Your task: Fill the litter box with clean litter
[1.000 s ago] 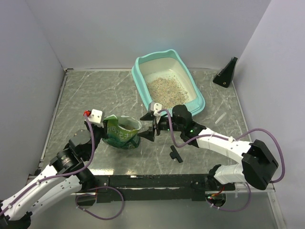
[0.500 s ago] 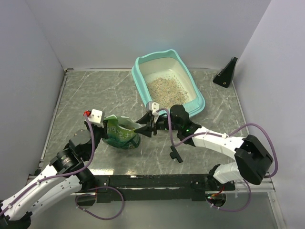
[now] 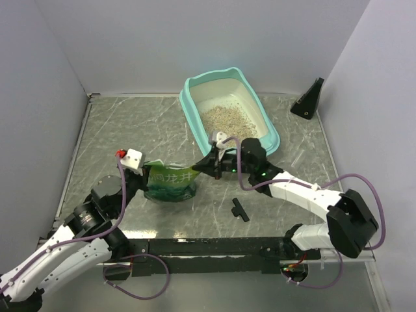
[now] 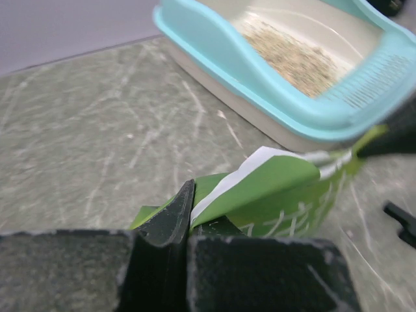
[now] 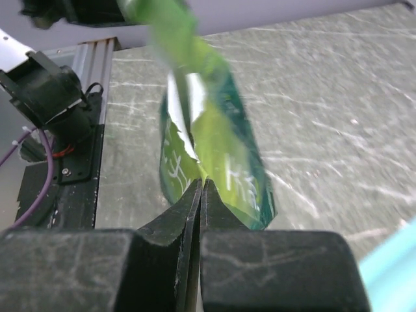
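Observation:
The litter box [image 3: 190,110], teal rim around a cream pan, stands at the back of the table with a patch of tan clean litter [image 3: 227,122] in its middle. In front of it a small green bag [image 3: 171,182] stands stretched flat between both arms. My left gripper [image 3: 144,173] is shut on the bag's left top corner, and my right gripper [image 3: 198,168] is shut on its right top corner. The left wrist view has my left gripper [image 4: 188,195] pinching the bag [image 4: 286,188], with the litter box [image 4: 221,49] and litter [image 4: 292,55] beyond. In the right wrist view my right gripper [image 5: 203,185] clamps the bag's [image 5: 218,146] edge.
A small black T-shaped piece [image 3: 239,209] lies on the table in front of the right arm. A black wedge-shaped stand [image 3: 309,99] sits at the back right corner. Grey walls close in three sides, and a black rail [image 3: 208,247] runs along the near edge.
My right gripper came up to the bag's right rim and shut on it. The bag's mouth, round and open before, is now pulled flat between the two grippers.

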Action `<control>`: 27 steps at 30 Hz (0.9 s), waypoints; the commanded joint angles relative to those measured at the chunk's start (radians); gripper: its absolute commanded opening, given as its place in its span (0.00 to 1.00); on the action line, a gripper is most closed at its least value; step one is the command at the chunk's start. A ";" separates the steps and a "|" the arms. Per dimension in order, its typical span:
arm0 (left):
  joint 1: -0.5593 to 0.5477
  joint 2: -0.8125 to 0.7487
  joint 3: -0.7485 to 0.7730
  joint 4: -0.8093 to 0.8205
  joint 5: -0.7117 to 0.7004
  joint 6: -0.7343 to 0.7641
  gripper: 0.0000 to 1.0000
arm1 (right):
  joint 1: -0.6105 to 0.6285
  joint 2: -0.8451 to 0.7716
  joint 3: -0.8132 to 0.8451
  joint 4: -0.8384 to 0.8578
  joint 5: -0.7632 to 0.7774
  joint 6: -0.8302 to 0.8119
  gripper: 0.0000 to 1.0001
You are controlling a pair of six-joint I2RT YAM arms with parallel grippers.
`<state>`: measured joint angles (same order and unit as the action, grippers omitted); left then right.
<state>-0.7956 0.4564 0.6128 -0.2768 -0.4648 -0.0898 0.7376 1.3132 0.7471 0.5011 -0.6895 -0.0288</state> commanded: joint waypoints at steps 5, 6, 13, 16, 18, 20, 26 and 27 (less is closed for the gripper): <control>0.007 0.148 0.182 -0.065 0.336 0.002 0.01 | -0.247 -0.222 0.031 -0.327 -0.205 -0.055 0.00; 0.007 0.149 0.177 -0.055 0.350 0.016 0.01 | -0.259 -0.236 0.029 -0.355 -0.223 -0.069 0.00; 0.009 0.139 0.145 -0.038 0.457 0.061 0.51 | -0.264 -0.351 0.000 -0.552 -0.119 -0.118 0.00; 0.009 0.120 0.142 -0.035 0.483 0.033 0.62 | -0.264 -0.411 -0.035 -0.569 -0.074 -0.109 0.00; 0.009 0.105 0.116 -0.016 0.515 0.018 0.65 | -0.264 -0.451 -0.058 -0.570 -0.065 -0.093 0.00; 0.009 0.102 0.091 0.014 0.529 0.004 0.67 | -0.264 -0.485 -0.074 -0.555 -0.064 -0.076 0.00; 0.012 0.117 0.021 0.117 0.580 -0.028 0.73 | -0.264 -0.571 -0.146 -0.530 -0.045 -0.020 0.00; 0.015 0.126 0.012 0.129 0.598 -0.034 0.74 | -0.264 -0.580 -0.163 -0.529 -0.048 -0.016 0.00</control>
<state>-0.7898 0.5667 0.6636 -0.2596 0.0555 -0.0799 0.4835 0.7986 0.6170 -0.0902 -0.7536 -0.0860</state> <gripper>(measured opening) 0.728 0.007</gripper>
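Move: The litter bag hangs by its rim between the two hands, each already pinching a corner. Its middle lies about 8 cm to the left hand's right, level with it and some 11 cm down, and about 9 cm to the right hand's left, also level and 10 cm down. From the right hand the litter box sits about 28 cm ahead, 11 cm right and 16 cm lower; the black clip about 8 cm back, 15 cm right and 21 cm down. Keeping its pinch on the bag's right corner, the right hand draws the bag about 12 cm to the right, easing a little back as it goes and turning some 10 degrees clockwise. The left hand follows the bag rightward about 8 cm, letting go of the left corner on the way and opening to roughly three quarters, then draws back about 4 cm as it swings 30 degrees clockwise. ##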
